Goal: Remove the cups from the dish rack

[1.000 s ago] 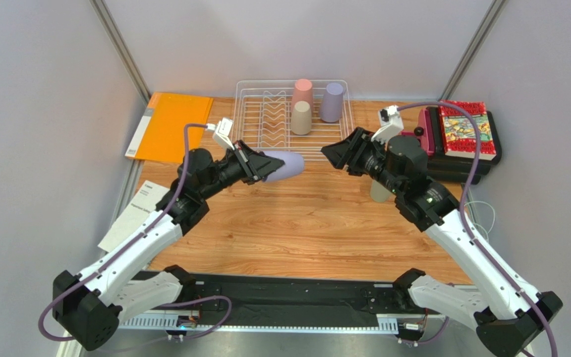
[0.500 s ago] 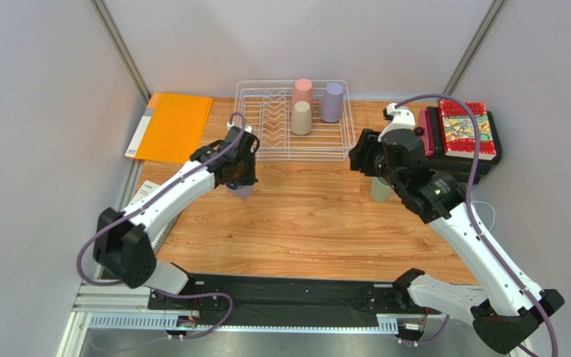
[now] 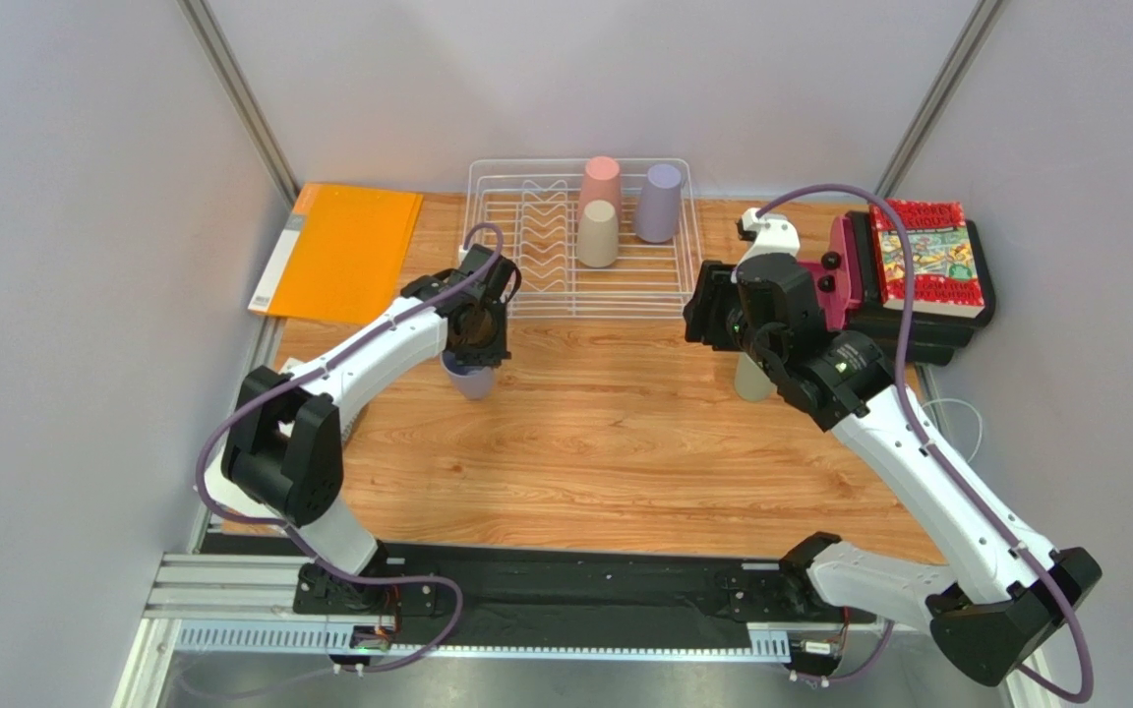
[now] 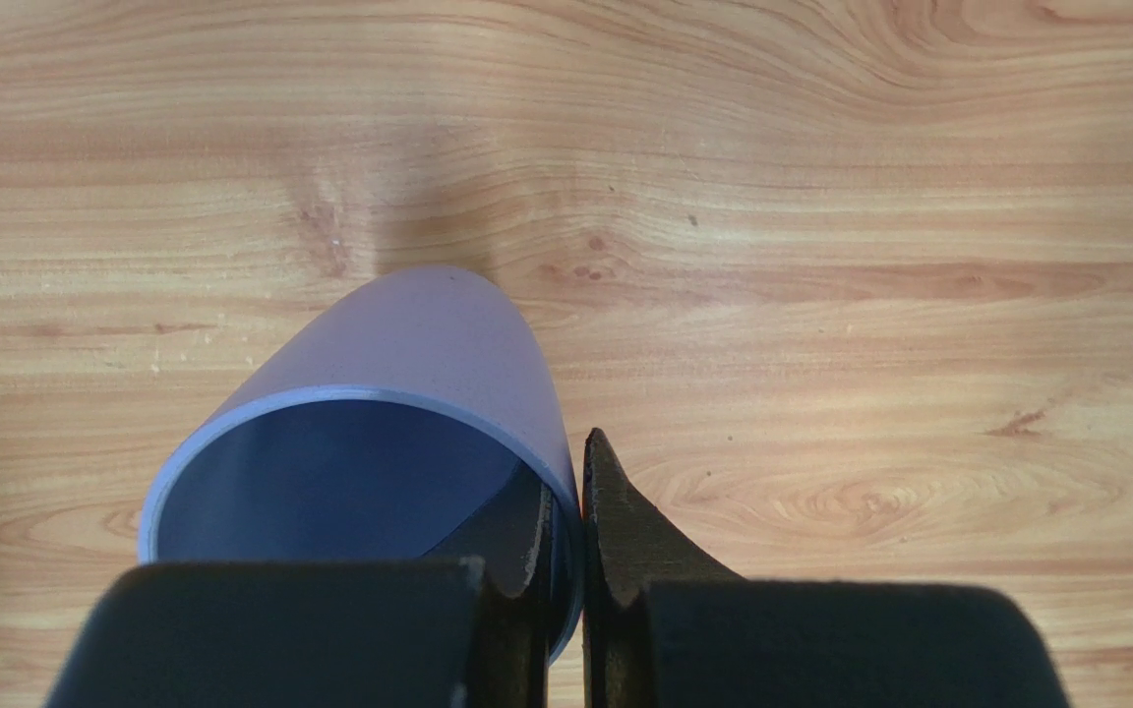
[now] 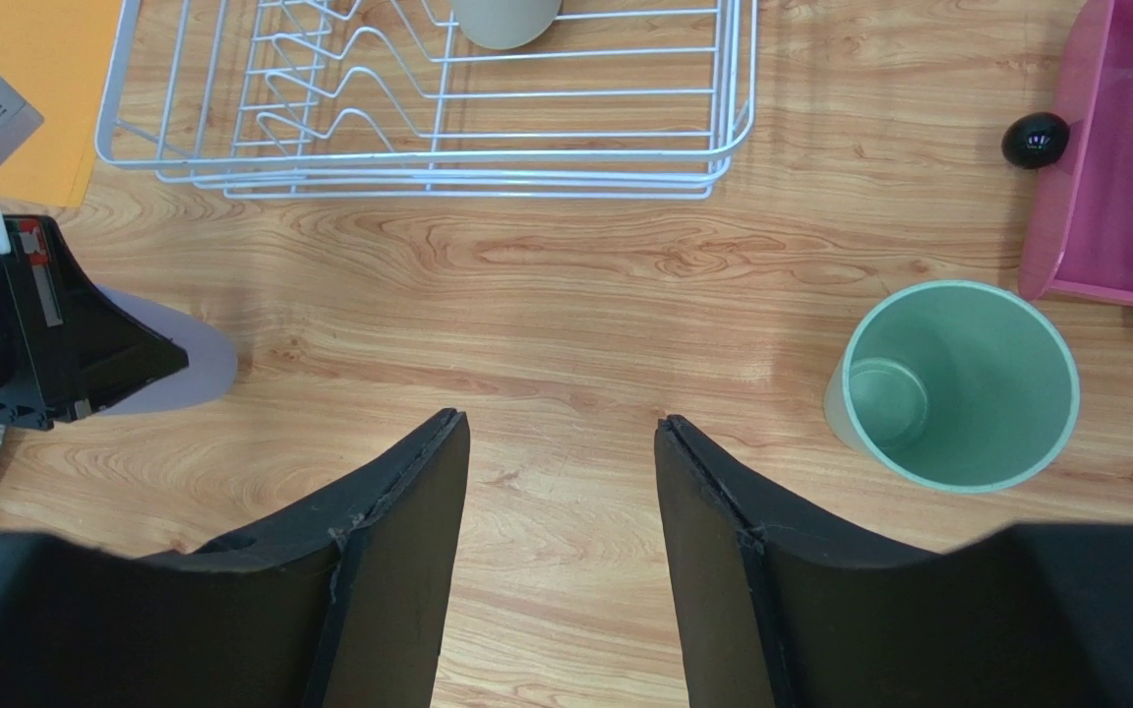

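The white wire dish rack stands at the back middle, also in the right wrist view. In it stand, mouth down, a pink cup, a beige cup and a lavender cup. My left gripper is shut on the rim of a second lavender cup, one finger inside and one outside; the cup is upright, mouth up, at the table in front of the rack's left corner. My right gripper is open and empty over the table. A sage green cup stands mouth up to its right.
An orange folder lies back left, with white papers at the left edge. A book on a pink and black box sits back right; its pink tray and a black knob lie near the green cup.
My left arm has swung the lavender cup from sideways in the air down to upright at the table by the rack's left front corner. My right gripper has shifted slightly to the right and down.
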You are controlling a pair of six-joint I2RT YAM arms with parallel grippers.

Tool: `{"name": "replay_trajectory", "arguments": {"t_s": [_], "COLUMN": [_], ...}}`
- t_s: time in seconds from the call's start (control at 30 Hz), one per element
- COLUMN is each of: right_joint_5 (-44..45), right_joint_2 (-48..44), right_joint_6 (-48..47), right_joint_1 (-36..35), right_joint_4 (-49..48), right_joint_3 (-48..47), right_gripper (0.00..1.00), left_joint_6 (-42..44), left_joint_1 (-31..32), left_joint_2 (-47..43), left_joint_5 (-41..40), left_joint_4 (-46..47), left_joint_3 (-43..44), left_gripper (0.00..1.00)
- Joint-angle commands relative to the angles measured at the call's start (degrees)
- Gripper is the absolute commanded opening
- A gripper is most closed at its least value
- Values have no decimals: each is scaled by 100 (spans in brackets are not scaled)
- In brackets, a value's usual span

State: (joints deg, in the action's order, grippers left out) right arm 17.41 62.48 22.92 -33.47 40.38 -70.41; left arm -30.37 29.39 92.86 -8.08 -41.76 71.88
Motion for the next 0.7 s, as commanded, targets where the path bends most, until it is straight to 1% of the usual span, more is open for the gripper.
{"name": "replay_trajectory", "arguments": {"t_s": [0.0,0.17,0.37,0.43,0.47,0.53,0.57,0.63,0.67], "right_joint_5": [-80,-115,-167,-185,-203,-203,-212,-177,-185], "right_joint_2": [54,115,186,203,203,203,203,204,212], "right_joint_6": [-130,-121,-121,-103,-103,-103,-103,-103,-103], "right_joint_1": [-19,-19,-19,-19,-19,-19,-19,-19,-19], "right_joint_4": [-364,-434,-461,-461,-470,-470,-470,-470,-470], "right_joint_3": [45,80,89,80,80,80,89,72,63], "right_gripper": [54,54,54,54,54,54,54,54,54], "left_joint_6": [242,321,304,304,304,304,312,312,312], "left_joint_1": [-126,-231,-267,-267,-267,-267,-267,-267,-267], "left_joint_2": [232,557,637,602,576,479,435,313,260], "left_joint_5": [-10,69,52,52,60,52,43,25,8], "left_joint_4": [150,177,194,203,203,203,203,221,229], "left_joint_3": [318,494,512,512,512,503,511,512,512], "left_gripper": [0,0,0,3,8,14,23,32,40]}}
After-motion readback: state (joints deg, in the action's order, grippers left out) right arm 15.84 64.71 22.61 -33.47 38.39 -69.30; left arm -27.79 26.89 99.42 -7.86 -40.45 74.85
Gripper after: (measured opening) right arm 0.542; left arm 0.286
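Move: The purple cup hangs upright, its rim still pinched in the left hand, its middle some 4 cm left and 4 cm below. The table spot it is taken to lies about 2 cm ahead, 5 cm left and 11 cm below. From that hand, the dish rack's middle is roughly 20 cm ahead and 11 cm right, the orange folder 19 cm ahead and 22 cm left. From the right hand, the spot is about 5 cm ahead, 32 cm left and 28 cm below. The purple cup is carried forward and down together, a little over 2 cm each way, upright onto the bare table short of the rack, the left wrist hardly turning. There the left hand halts and its fingers part about a quarter of their range, one inside the cup and one outside, letting go of the rim. The empty, half-open right hand eases down and left less than 2 cm. ##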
